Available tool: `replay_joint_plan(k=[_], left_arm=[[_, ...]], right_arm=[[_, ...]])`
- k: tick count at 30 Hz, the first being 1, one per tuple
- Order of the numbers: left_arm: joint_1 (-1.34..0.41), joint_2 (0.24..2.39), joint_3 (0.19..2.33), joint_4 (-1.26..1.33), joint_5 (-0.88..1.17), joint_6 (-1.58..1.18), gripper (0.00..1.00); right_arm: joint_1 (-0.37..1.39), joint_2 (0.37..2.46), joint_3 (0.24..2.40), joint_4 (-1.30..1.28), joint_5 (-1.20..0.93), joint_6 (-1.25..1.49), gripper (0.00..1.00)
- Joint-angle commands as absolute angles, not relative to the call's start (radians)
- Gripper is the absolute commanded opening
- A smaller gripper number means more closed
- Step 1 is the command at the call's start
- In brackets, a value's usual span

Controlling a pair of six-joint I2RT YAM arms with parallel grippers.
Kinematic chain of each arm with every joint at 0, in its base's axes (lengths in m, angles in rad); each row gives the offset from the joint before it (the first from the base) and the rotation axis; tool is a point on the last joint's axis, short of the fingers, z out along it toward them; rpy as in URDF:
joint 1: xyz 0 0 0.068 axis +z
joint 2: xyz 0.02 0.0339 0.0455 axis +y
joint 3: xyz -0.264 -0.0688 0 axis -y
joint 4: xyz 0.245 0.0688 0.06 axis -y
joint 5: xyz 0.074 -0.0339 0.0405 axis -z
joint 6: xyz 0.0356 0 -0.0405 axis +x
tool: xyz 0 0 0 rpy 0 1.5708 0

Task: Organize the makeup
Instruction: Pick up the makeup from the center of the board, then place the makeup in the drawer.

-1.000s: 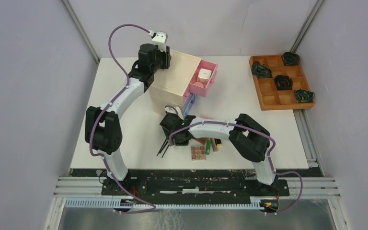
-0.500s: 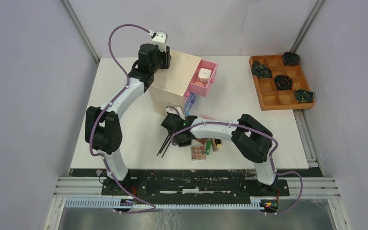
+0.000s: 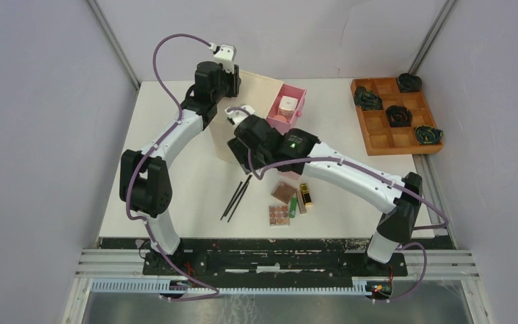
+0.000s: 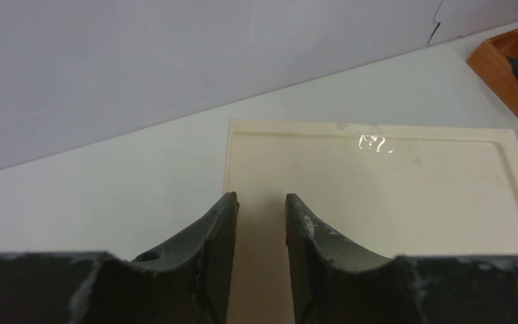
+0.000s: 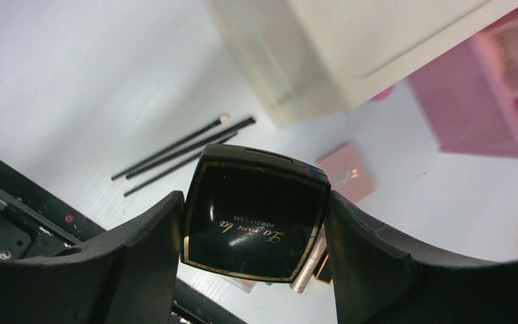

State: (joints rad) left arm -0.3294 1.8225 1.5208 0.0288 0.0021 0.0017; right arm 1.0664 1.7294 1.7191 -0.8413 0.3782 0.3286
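My right gripper (image 5: 255,196) is shut on the black compact (image 5: 253,223), held in the air; in the top view it hangs in front of the chest (image 3: 253,145). On the table lie three thin black sticks (image 3: 236,198), a brown palette (image 3: 283,192), a dotted palette (image 3: 278,214), a gold tube (image 3: 305,196) and a green tube (image 3: 293,204). The open pink drawer (image 3: 297,91) holds the white square jar (image 3: 286,104) and the pink round pad (image 3: 280,120). My left gripper (image 4: 260,199) is slightly open and empty over the chest top's left edge.
The pale wooden chest (image 3: 260,88) stands at the back middle of the table. The orange-brown grid tray (image 3: 384,140) with dark coiled objects sits at the back right. The right arm stretches across the table's middle above the loose makeup.
My right gripper has risen from the table with the black compact and moved back toward the chest. The left arm has not moved.
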Motion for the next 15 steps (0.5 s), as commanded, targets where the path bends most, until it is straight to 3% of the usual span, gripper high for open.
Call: replay_joint_plan(k=[1,15], left_arm=[[-0.304,1.944,1.421,-0.394,-0.064,0.032,0.41],[-0.304,1.947,1.422,-0.397,-0.07,0.035,0.41]], right_arm=[[0.982,1.712,1.873,-0.893,0.411,0.224,0.01],[0.721,1.931,2.194,-0.874,0.329,0.126,0.01]])
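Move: The right hand already holds the black compact in the air. The open pink drawer lies about 20 cm ahead of it, 8 cm to its right and 11 cm below. Inside it, the white box sits some 22 cm ahead and 9 cm right, with the round puff 4 cm nearer; the pale cabinet's middle is 20 cm ahead and 3 cm left. From the left hand, the drawer is about 6 cm back and 14 cm right, 13 cm lower. Carry the black compact in the right gripper forward about 14 cm towards the open pink drawer, drifting right some 6 cm. Climb roughly 8 cm, mostly early on, to pass up over the cabinet's near corner, then level off and just start to sink. Tip the fingers up slightly and swing them about 10 degrees clockwise, keeping the same pinch on the compact. ##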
